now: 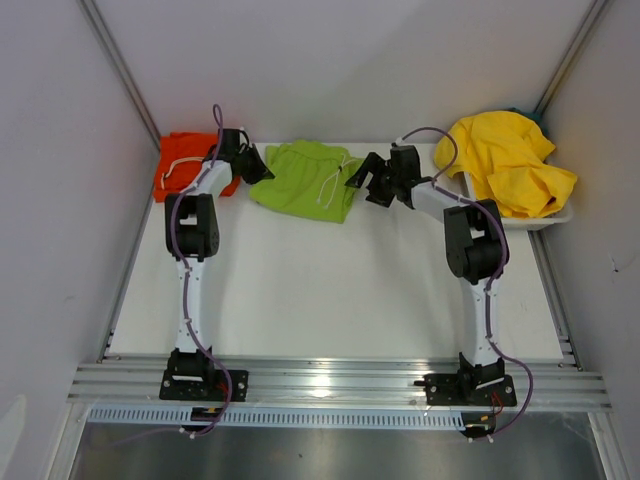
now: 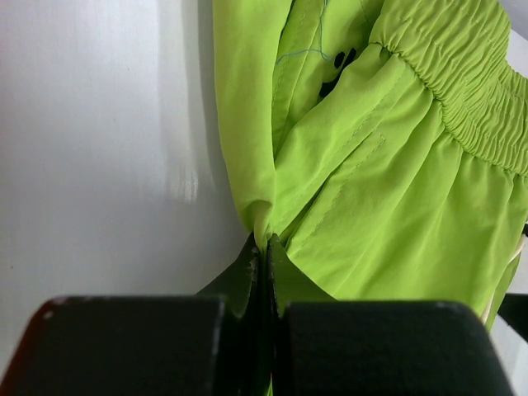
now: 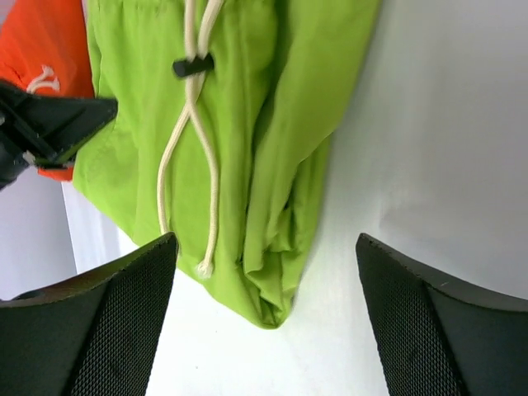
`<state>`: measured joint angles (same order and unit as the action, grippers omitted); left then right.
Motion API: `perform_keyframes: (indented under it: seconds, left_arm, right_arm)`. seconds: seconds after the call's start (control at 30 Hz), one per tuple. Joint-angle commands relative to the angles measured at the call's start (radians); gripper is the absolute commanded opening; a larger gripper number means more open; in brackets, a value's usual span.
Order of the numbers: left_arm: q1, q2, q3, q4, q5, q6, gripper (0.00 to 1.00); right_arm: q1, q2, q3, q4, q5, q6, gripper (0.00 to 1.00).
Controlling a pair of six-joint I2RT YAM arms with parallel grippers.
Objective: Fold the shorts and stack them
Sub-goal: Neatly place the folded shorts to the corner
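Note:
Lime green shorts [image 1: 305, 180] lie folded at the back middle of the table, white drawstrings [image 3: 194, 124] on top. My left gripper [image 1: 255, 165] is shut on their left edge; in the left wrist view a pinch of green fabric [image 2: 388, 190] sits between the closed tips [image 2: 266, 243], near a small dark logo [image 2: 338, 62]. My right gripper [image 1: 362, 180] hangs open just off their right side, its fingers wide apart [image 3: 266, 239] over a corner of the green shorts [image 3: 247, 124], holding nothing. Orange shorts [image 1: 185, 160] lie at the back left.
Yellow shorts [image 1: 510, 160] are heaped in a white tray [image 1: 555, 218] at the back right. Metal frame posts and grey walls close in both sides. The orange shorts [image 3: 41, 49] lie just off the green pair's left side.

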<state>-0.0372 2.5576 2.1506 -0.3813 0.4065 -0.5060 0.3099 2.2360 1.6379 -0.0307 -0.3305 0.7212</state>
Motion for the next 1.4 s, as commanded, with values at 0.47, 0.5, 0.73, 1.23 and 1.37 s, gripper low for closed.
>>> perform_keyframes:
  seconds: [0.47,0.5,0.73,1.23,1.37]
  left_arm:
    - [-0.007,-0.092,-0.029,-0.007,-0.025,0.021,0.00]
    - [-0.007,-0.092,-0.031,-0.007,-0.023,0.021,0.00]
    - [-0.007,-0.094,-0.029,-0.007,-0.020,0.017,0.00]
    - [-0.007,-0.146,-0.032,-0.005,-0.086,0.032,0.00]
    - [-0.007,-0.203,-0.026,0.008,-0.168,0.069,0.00]
  right_arm:
    - [-0.002,0.100,0.089,0.084,-0.094,0.038,0.92]
    - [0.000,0.108,0.097,0.086,-0.097,0.043,0.92]
    - [0.026,0.194,0.215,0.005,-0.084,0.058,0.84]
    - [0.066,0.234,0.241,0.114,-0.016,0.144,0.07]
    - [0.100,0.273,0.307,0.135,0.008,0.173,0.00]
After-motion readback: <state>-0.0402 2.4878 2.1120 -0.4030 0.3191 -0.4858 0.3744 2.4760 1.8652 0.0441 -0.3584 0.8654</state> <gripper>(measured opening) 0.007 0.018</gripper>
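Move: The folded green shorts' near right edge lies about 5 cm to the left of the open right hand, 3 cm ahead and 4 cm below; their drawstring toggle is some 7 cm left, 6 cm ahead, at similar depth. The left hand still pinches their left corner, the folded red shorts' middle about 17 cm to its left, 3 cm farther out and 2 cm lower; the green shorts' middle is 10 cm to its right, level fore and aft. The green shorts' near right edge is pinched by the right hand, which first drifts 2 cm right, then turns back left, also forward and down towards the cloth, ending about 6 cm left of its start; its wide-open fingers shut only late. The left hand keeps its pinch, almost still until it starts lifting some 2 cm and edging left at the end. ##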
